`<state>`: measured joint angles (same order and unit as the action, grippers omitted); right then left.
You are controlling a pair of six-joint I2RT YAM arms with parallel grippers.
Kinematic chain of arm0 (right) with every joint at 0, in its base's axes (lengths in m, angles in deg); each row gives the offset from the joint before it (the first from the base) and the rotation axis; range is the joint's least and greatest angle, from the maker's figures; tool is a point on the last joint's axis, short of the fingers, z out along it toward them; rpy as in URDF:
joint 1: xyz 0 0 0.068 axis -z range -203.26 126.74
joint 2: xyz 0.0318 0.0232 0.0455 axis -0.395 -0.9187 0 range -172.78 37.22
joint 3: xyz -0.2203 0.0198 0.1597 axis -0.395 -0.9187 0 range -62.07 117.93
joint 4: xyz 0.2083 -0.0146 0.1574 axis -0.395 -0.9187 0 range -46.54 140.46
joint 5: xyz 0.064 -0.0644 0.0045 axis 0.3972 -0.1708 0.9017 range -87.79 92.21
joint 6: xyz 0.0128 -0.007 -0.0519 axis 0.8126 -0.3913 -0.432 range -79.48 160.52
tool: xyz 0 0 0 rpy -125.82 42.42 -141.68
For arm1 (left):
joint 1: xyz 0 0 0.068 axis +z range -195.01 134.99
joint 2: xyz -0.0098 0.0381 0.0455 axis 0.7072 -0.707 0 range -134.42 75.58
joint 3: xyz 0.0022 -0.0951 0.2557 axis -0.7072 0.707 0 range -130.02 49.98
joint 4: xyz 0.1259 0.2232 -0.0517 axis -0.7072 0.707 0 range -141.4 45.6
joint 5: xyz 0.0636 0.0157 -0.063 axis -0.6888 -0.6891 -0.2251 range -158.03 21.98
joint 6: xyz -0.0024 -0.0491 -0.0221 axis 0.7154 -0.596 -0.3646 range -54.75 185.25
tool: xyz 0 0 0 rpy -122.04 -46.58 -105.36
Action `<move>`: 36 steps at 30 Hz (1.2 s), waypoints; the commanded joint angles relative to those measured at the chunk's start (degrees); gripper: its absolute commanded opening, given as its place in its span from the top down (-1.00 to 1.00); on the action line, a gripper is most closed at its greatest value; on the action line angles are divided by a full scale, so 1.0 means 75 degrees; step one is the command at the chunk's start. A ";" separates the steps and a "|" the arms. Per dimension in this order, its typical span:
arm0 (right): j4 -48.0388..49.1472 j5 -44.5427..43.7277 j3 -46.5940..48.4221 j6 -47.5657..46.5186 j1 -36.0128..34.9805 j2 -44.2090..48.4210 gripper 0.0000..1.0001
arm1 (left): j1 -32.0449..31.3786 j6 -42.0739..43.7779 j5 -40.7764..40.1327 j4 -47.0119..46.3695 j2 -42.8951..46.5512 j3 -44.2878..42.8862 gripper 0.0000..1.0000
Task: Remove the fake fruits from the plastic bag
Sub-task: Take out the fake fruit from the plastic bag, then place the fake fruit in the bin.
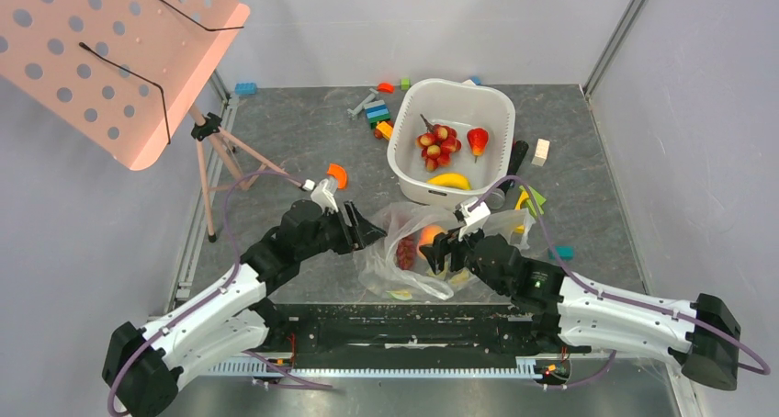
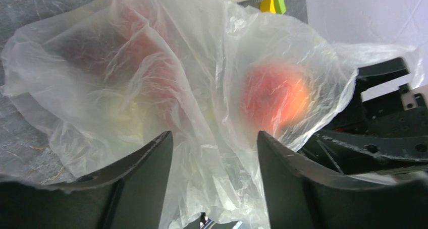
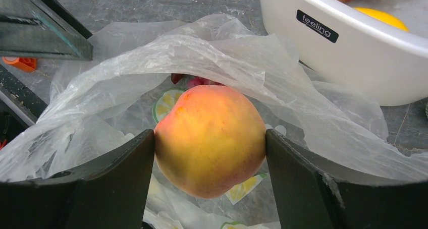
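Observation:
The clear plastic bag (image 1: 409, 252) lies crumpled on the grey table, just in front of the white basin (image 1: 404, 155). My right gripper (image 3: 209, 134) is shut on an orange-pink peach (image 3: 209, 148) at the bag's mouth, with both fingers pressed to its sides. Dark red grapes (image 1: 405, 252) lie in the bag behind it, and pale lemon wedges are printed on the film. My left gripper (image 2: 214, 135) is open at the bag's left side, with loose film (image 2: 217, 178) between its fingers. The basin holds a grape bunch (image 1: 439, 143), a red fruit (image 1: 477, 140) and a yellow piece (image 1: 448, 180).
A pink perforated stand (image 1: 119, 59) on a tripod rises at the back left. Toy blocks (image 1: 377, 112) lie left of the basin and an orange curved piece (image 1: 337, 174) behind my left gripper. A wooden block (image 1: 541, 151) and yellow-green pieces (image 1: 530, 199) lie to the right.

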<state>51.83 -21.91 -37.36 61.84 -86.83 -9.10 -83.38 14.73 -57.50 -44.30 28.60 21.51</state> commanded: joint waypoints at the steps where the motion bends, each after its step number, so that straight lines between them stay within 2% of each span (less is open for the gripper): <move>1: -0.0091 -0.0177 0.0270 -0.0113 -0.0008 0.0296 -0.31 | -0.0222 0.0043 -0.0262 -0.0254 -0.0221 -0.0259 -0.28; 5: -0.0441 -0.0237 0.0427 -0.0151 -0.0008 0.0625 -0.31 | -0.0275 0.0125 -0.0428 -0.0266 -0.0245 -0.0179 0.01; 11: -0.0830 -0.0302 0.0716 -0.0173 -0.0008 0.1225 -0.31 | -0.0276 0.0229 -0.0664 -0.0120 -0.0112 -0.0075 0.59; 17: -0.1132 -0.0359 0.1097 -0.0209 -0.0008 0.1586 -0.31 | -0.0275 0.0371 -0.0861 0.0027 0.0058 0.0057 0.95; 29: -0.1570 -0.0043 0.2534 -0.0730 -0.0008 0.1429 -0.32 | -0.0275 0.0555 -0.1158 0.0204 0.0124 0.0286 0.96; 36: -0.1892 -0.0618 0.3800 -0.1387 0.0004 0.0624 -0.32 | -0.0275 0.0832 -0.1238 0.0452 0.0378 0.0351 0.92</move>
<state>38.32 -23.33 -14.47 55.59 -86.83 -1.52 -85.28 17.15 -65.09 -42.01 29.67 23.92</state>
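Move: The right hand already holds the peach inside the open plastic bag. The white basket it is bound for is centred about 23 cm ahead and 6 cm right of that hand, some 4 cm lower; the banana in it lies 14 cm ahead and 5 cm right. The dark red bunch is 5 cm left and 1 cm ahead, 7 cm below. From the open left gripper, the bag's middle is roughly 12 cm right, 1 cm back and 7 cm down. Lift the peach out through the bag's mouth with the right gripper, keeping the grip: go almost straight up about 16 cm, tilting the fingers upward and rolling the left side up, some 15 degrees in all. Meanwhile close the left gripper fully at the bag's left side, pinching the plastic, then sink and ease left a couple of centimetres. ##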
